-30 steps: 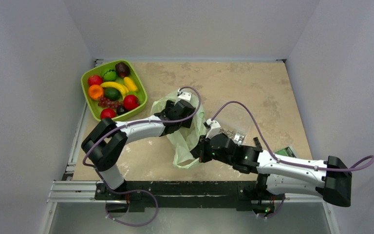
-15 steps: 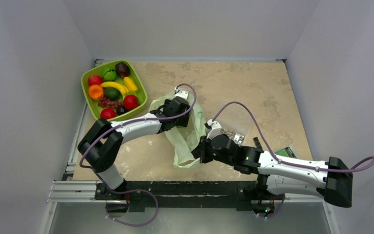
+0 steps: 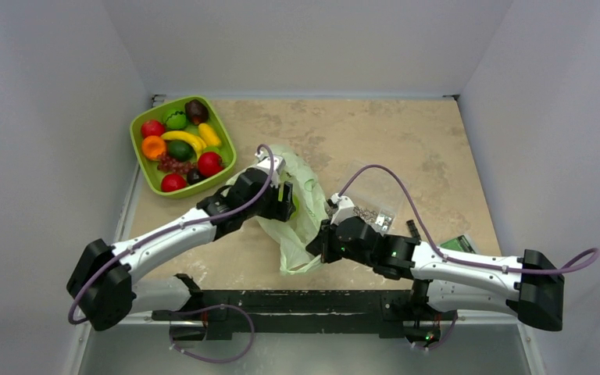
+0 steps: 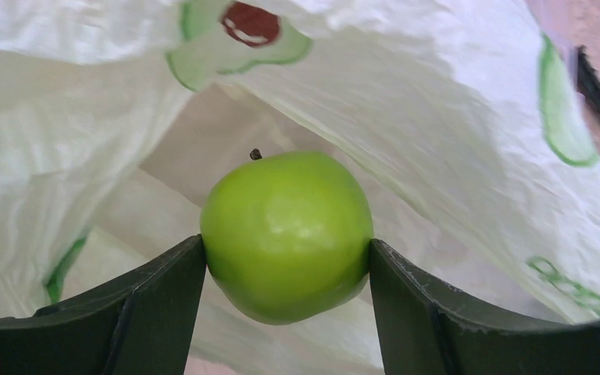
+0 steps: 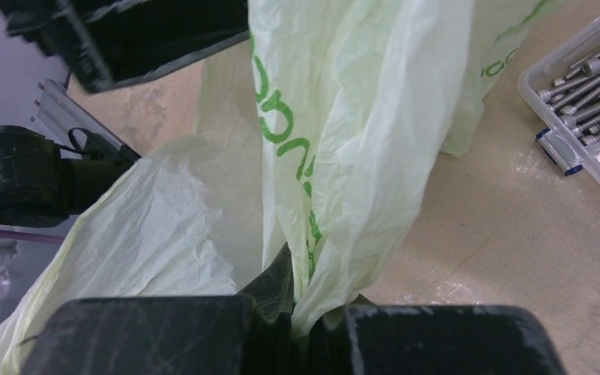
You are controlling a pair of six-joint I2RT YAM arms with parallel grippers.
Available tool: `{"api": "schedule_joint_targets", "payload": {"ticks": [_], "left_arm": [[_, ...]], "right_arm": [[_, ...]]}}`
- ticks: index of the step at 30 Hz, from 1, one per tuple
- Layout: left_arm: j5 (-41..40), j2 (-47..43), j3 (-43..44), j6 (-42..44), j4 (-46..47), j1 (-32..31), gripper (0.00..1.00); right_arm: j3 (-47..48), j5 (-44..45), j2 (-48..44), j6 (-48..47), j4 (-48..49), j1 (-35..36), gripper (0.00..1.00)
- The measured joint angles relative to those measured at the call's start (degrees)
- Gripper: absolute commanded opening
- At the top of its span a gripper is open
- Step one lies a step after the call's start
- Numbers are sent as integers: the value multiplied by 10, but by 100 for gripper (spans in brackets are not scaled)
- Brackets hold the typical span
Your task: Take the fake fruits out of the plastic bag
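Note:
The pale green plastic bag [image 3: 305,187] with avocado prints lies crumpled mid-table. My left gripper [image 3: 287,201] is at the bag's mouth, shut on the light green fake fruit [image 4: 287,234], an apple with a short stem held between both fingers [image 4: 164,305], with bag film [image 4: 453,125] arching above and behind it. My right gripper [image 3: 318,244] is shut on a bunched fold of the bag [image 5: 359,133] at its near end, holding it up off the table. The red and yellow fake fruits are in the green tray.
A green tray [image 3: 145,173] with several toy fruits, including a banana and an orange one, stands at the back left. A clear box of screws [image 3: 373,209] lies right of the bag and shows in the right wrist view [image 5: 586,94]. A small green packet [image 3: 459,243] lies by the right arm.
My left arm has swung back toward the near left, drawing its gripper with the green fruit out toward the bag's mouth. The bag shifted a little. The right gripper has stayed put.

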Motion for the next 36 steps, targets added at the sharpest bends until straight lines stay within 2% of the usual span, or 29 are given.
{"api": "schedule_joint_targets", "payload": {"ticks": [4, 11, 16, 20, 26, 31, 34, 36], "left_arm": [[66, -71, -34, -30, -25, 0, 5], [167, -194, -39, -45, -87, 0, 4], [184, -276, -38, -44, -164, 0, 0], [132, -336, -2, -38, -254, 0, 0], [-35, -359, 125, -8, -339, 0, 0], [-224, -337, 155, 14, -343, 13, 0], [-290, -294, 151, 33, -314, 48, 0], [-310, -254, 150, 34, -289, 96, 0]], "right_arm": [[-1, 0, 7, 1, 1, 0, 0], [-2, 1, 8, 4, 3, 0, 0], [-6, 1, 7, 6, 4, 0, 0], [-6, 1, 7, 6, 4, 0, 0], [-6, 1, 7, 6, 4, 0, 0], [-6, 1, 8, 6, 4, 0, 0], [-6, 1, 9, 5, 4, 0, 0], [-5, 1, 11, 5, 4, 0, 0]]}}
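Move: The left gripper already holds the green apple inside the mouth of the plastic bag, whose middle is level with it fore and aft, roughly 1 cm left and 5 cm below. The green tray it is bound for lies about 15 cm ahead and 27 cm to its left, some 7 cm lower; the tray's near tomato is about 10 cm ahead and 20 cm left. From the right gripper, pinching the bag, the tray is about 26 cm ahead and 32 cm left. Draw the left gripper back about 11 cm while lifting it out through the bag's mouth, keeping the pinch on the apple. Then swing it left, up and forward again towards the tray, to finish some 19 cm left of and 16 cm above its start, turning the wrist roughly 35 degrees counter-clockwise and tipping the fingers up. Keep the right gripper shut on the bag, holding still. ##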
